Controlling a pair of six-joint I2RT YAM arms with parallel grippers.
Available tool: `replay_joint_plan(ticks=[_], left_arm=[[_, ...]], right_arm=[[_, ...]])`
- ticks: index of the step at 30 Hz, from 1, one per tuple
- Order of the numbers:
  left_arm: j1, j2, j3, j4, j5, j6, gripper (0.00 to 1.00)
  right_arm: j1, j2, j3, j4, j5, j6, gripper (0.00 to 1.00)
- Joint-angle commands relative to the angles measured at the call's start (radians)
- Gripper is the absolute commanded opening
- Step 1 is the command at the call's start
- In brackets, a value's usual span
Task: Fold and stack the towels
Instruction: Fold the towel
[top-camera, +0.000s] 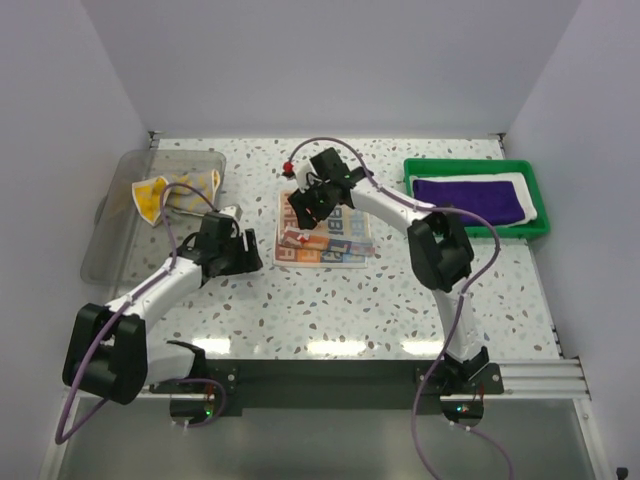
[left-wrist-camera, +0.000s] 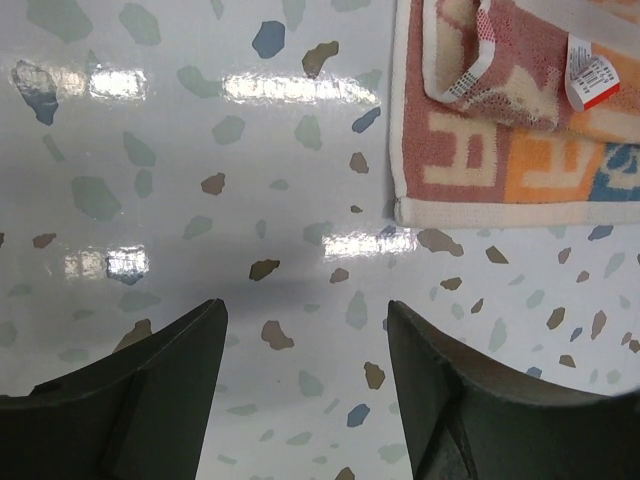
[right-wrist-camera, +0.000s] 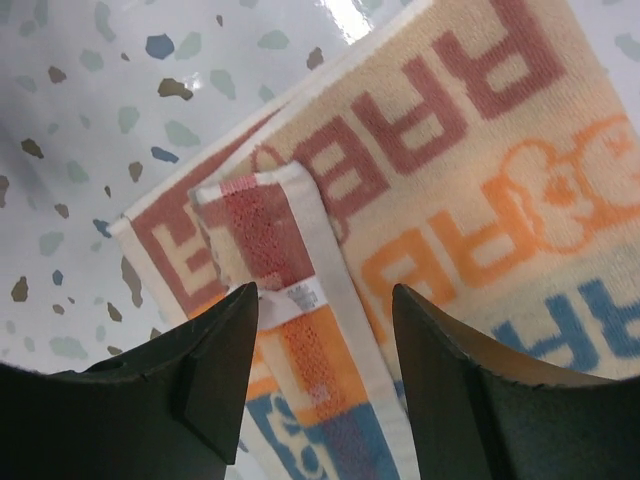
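Note:
The lettered towel (top-camera: 326, 238) lies flat mid-table, pale with orange, blue and red block letters, one edge strip flipped back over it (right-wrist-camera: 290, 270). My right gripper (top-camera: 304, 207) hovers over its left part, open (right-wrist-camera: 325, 300), with nothing between the fingers. My left gripper (top-camera: 245, 252) is just left of the towel, open (left-wrist-camera: 305, 320) over bare table, and the towel's corner (left-wrist-camera: 500, 150) shows at the upper right of the left wrist view. The purple towel (top-camera: 468, 197) lies folded on the white towel (top-camera: 532, 207) in the green tray (top-camera: 478, 233).
A clear plastic bin (top-camera: 110, 245) stands at the far left, holding a crumpled yellow and white cloth (top-camera: 175, 193). The green tray sits at the back right. A small red part sits on my right gripper. White walls close in the table on three sides.

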Motion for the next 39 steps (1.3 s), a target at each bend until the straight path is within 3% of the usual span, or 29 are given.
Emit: replay_joint_plan(ticks=[1, 15, 18, 25, 34, 39], left_arm=[[0.001, -0.032, -0.011, 0.021, 0.017, -0.018, 0.7], [0.003, -0.073, -0.034, -0.004, 0.013, -0.03, 0.71], [0.001, -0.076, -0.034, -0.005, 0.013, -0.032, 0.71], [0.001, -0.086, -0.037, -0.008, 0.017, -0.039, 0.71], [0.001, -0.109, -0.047, -0.018, 0.035, -0.058, 0.72], [0.001, -0.118, -0.047, -0.03, 0.047, -0.096, 0.72]], right_arm=[[0.003, 0.059, 0.1, -0.001, -0.131, -0.01, 0.6], [0.015, 0.154, 0.116, 0.008, -0.274, 0.013, 0.6], [0.015, 0.148, 0.106, 0.005, -0.287, 0.013, 0.53], [0.018, 0.12, 0.068, 0.004, -0.311, 0.007, 0.25], [0.053, 0.039, -0.012, -0.039, -0.335, -0.006, 0.23], [0.102, -0.058, -0.139, -0.024, -0.3, 0.007, 0.23]])
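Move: The left end of the towel's folded-back flap lies about 3 cm back and 4 cm left of my right hand, some 5 cm below. The white tag on the flap is about 3 cm back, straight below that hand in the sideways sense; the bottom layer's near-left corner is about 8 cm back and 7 cm left. From my left hand, the flap end is roughly 6 cm ahead and 7 cm right, a little lower. I lower my open right hand about 5 cm while easing left onto the left end of the folded-back flap, then shut the fingers to pinch its edge beside the tag. Keeping that pinch, I drag the cloth straight back towards me, 6 cm or so and gathering speed, rising slightly at the last, as the wrist turns some 20 degrees, tipping the fingers further down. ##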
